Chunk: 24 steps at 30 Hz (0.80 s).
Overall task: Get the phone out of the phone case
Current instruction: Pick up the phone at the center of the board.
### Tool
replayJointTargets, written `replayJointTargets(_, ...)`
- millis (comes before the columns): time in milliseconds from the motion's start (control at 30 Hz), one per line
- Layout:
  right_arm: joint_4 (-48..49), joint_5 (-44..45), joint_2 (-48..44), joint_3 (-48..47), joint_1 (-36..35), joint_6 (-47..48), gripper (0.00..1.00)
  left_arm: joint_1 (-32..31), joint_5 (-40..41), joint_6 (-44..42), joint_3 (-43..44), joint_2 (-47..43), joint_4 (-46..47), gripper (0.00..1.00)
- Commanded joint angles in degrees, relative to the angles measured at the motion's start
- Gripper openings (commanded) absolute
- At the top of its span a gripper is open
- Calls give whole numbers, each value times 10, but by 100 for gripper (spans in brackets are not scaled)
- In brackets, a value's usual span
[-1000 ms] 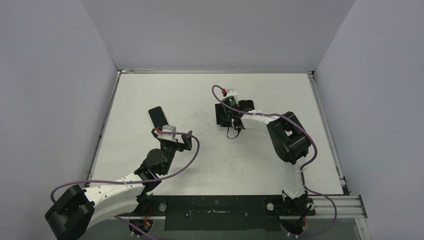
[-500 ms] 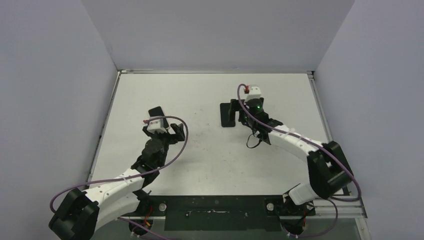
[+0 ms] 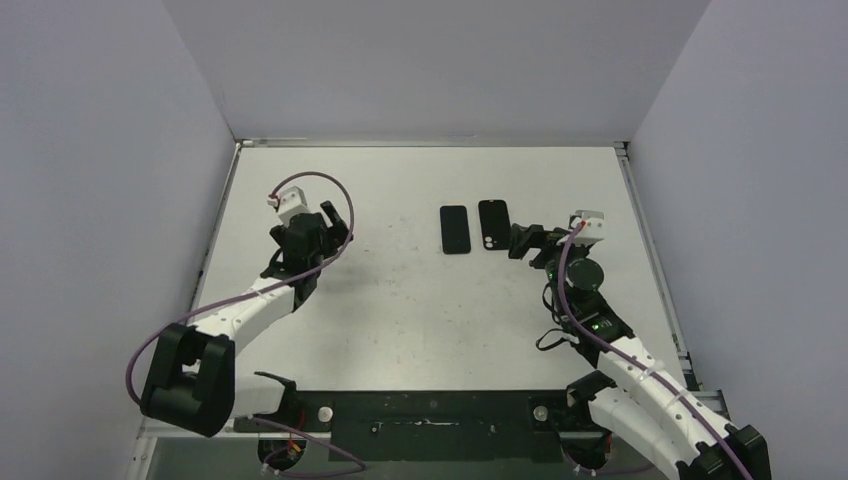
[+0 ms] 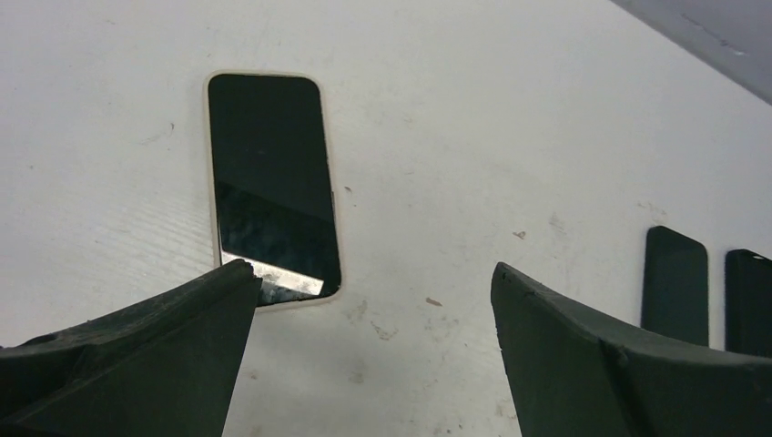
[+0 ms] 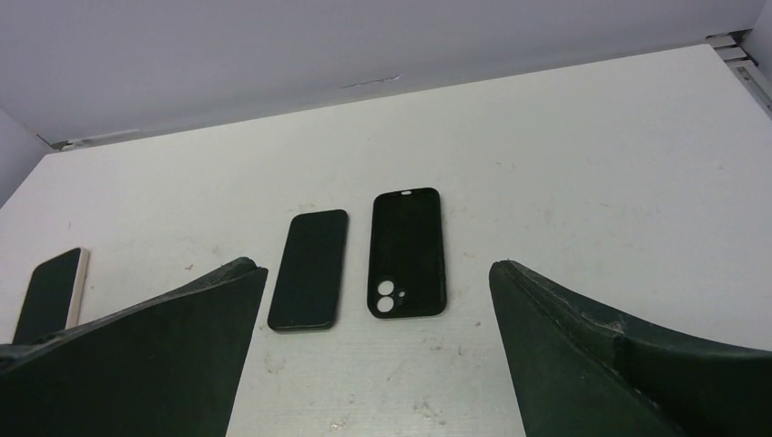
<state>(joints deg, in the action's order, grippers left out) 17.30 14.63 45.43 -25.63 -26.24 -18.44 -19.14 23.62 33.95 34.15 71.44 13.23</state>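
Note:
A black phone point(image 3: 455, 230) lies flat at mid table, with an empty black case point(image 3: 493, 224) just to its right, inside up and camera holes showing. Both also show in the right wrist view: the phone point(image 5: 309, 269) and the case point(image 5: 408, 253). My right gripper point(image 3: 524, 241) is open and empty, right of the case and apart from it. A second phone in a cream case point(image 4: 271, 182) lies screen up ahead of my left gripper point(image 4: 373, 355), which is open and empty. In the top view the left gripper point(image 3: 318, 232) hides this phone.
The white table point(image 3: 420, 320) has grey walls at the back and on both sides. The cream-cased phone also shows at the far left of the right wrist view point(image 5: 53, 293). Purple cables loop over both arms.
My right gripper has pulled back to the right, leaving the black phone and case lying side by side. My left arm has swung toward the far left, over the cream-cased phone.

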Motion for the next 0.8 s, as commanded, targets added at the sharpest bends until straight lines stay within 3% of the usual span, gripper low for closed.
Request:
replayJointTargets(0, 31, 27, -40, 36, 5, 14, 100, 47, -61, -4, 81, 73, -76, 97)
replayJointTargets(167, 84, 18, -66, 81, 8, 2, 100, 63, -71, -62, 177, 164, -169, 97)
replayJointTargets(367, 94, 53, -52, 103, 11, -34, 100, 76, -18, -95, 269, 244, -254, 97)
replayJointTargets(567, 240, 74, -52, 186, 11, -14, 100, 101, -15, -98, 308, 295, -283, 97)
replayJointTargets(767, 210, 75, -42, 176, 11, -14, 100, 104, -27, -90, 334, 355, -285, 97)
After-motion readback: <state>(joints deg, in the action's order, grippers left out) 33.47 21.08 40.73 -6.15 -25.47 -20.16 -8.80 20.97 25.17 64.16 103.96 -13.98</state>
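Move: The pale-rimmed phone lies flat about 6 cm ahead of the left hand, 5 cm to its left and some 12 cm below. On the same board, the black phone is roughly 9 cm ahead and 37 cm to the left hand's right, with the empty black case about 10 cm ahead and 49 cm right. From the right hand, the pale-rimmed phone is some 57 cm left, 10 cm ahead and 21 cm below. Open left hand sinks 9 cm, going forward-left over the pale-rimmed phone, tipping 30 degrees down; right hand lowers. ##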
